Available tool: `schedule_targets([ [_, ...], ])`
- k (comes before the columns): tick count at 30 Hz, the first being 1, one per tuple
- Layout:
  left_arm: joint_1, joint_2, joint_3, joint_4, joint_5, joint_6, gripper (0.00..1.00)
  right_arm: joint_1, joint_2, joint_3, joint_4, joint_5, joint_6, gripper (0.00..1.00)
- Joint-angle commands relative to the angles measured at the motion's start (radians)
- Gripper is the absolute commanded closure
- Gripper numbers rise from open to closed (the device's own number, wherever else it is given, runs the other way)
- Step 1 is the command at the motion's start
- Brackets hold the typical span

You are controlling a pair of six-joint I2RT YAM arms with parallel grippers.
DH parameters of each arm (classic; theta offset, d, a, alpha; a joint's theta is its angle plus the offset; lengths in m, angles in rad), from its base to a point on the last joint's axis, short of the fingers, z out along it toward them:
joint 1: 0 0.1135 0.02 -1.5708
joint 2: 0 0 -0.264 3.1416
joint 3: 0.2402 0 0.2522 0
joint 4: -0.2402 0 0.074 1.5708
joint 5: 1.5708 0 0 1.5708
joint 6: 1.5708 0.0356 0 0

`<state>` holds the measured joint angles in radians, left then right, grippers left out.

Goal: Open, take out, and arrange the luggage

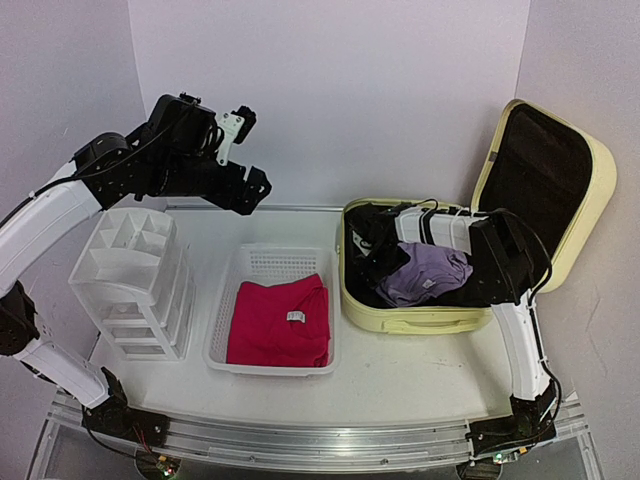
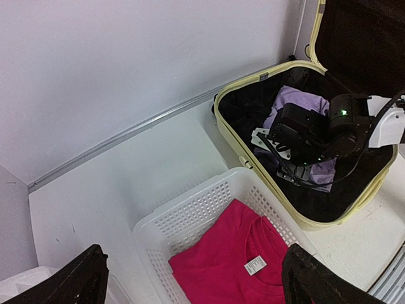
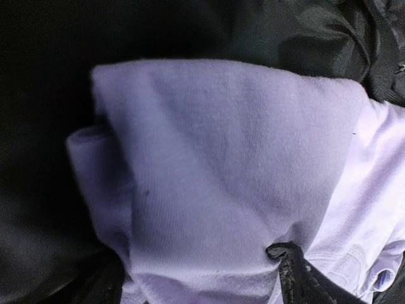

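Note:
The pale yellow luggage (image 1: pixel 400 320) lies open at the right of the table, with its black-lined lid (image 1: pixel 590 190) standing up. A lavender garment (image 1: pixel 430 275) lies folded inside it on dark lining. My right gripper (image 3: pixel 196 269) is down inside the case, open, with its fingers astride a fold of the lavender garment (image 3: pixel 221 139). The right fingertip (image 3: pixel 285 253) dents the cloth. My left gripper (image 1: pixel 250 190) hangs open high above the basket, holding nothing. From the left wrist I see the luggage (image 2: pixel 304 221) and the right wrist inside it.
A white mesh basket (image 1: pixel 275 262) sits in the middle with a folded pink shirt (image 1: pixel 280 320) in it. A white drawer organizer (image 1: pixel 130 270) stands at the left, under my left arm. White walls close in at the back and sides.

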<state>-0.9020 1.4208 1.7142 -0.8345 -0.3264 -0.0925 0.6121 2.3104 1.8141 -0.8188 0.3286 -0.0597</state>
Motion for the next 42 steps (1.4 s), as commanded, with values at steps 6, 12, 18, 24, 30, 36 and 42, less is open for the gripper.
schedule_targets([
  [6,0.005,-0.021,0.02,0.0,-0.002,-0.013,0.04,-0.014,-0.043,-0.056,0.064,-0.003,-0.013,0.44],
  [12,0.004,-0.026,0.017,-0.003,0.0,-0.016,0.04,-0.032,-0.102,-0.061,0.066,-0.014,-0.03,0.55],
  [18,0.005,-0.028,0.015,-0.002,0.007,-0.024,0.05,-0.067,-0.145,-0.074,0.067,-0.05,-0.053,0.68],
  [24,0.005,-0.035,0.014,-0.004,0.007,-0.031,0.05,-0.111,-0.202,-0.096,0.067,-0.109,-0.057,0.8],
  [30,0.005,-0.039,0.011,-0.006,0.014,-0.043,0.05,-0.173,-0.265,-0.117,0.067,-0.267,-0.05,0.78],
  [36,0.004,-0.036,0.017,-0.006,0.031,-0.054,0.05,-0.24,-0.294,-0.133,0.069,-0.479,-0.035,0.94],
  [42,0.005,-0.04,0.028,-0.009,0.051,-0.099,0.05,-0.337,-0.301,-0.119,0.09,-0.78,0.051,1.0],
])
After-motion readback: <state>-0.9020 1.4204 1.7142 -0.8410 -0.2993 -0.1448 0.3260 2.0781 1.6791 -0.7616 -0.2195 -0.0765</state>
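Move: The purple shirt lies folded in the open suitcase; its middle is about 9 cm right of the right gripper, level with it fore and aft and at about its height, so the fingers stand at its left part. The suitcase's left wall is about 7 cm to the left of this gripper; the red shirt in the white basket lies some 19 cm to the left and 11 cm back. From the left gripper, the purple shirt is about 29 cm right, 15 cm ahead and 36 cm below. Close the right gripper from wide open to almost shut on the left part of the purple shirt, pinching the cloth while easing the hand slightly forward. Then lift it about 6.5 cm and draw it some 5 cm to the right, away from the suitcase's left wall, rolling the wrist about 30 degrees late on so that its left side rises and the fingertips swing left. ##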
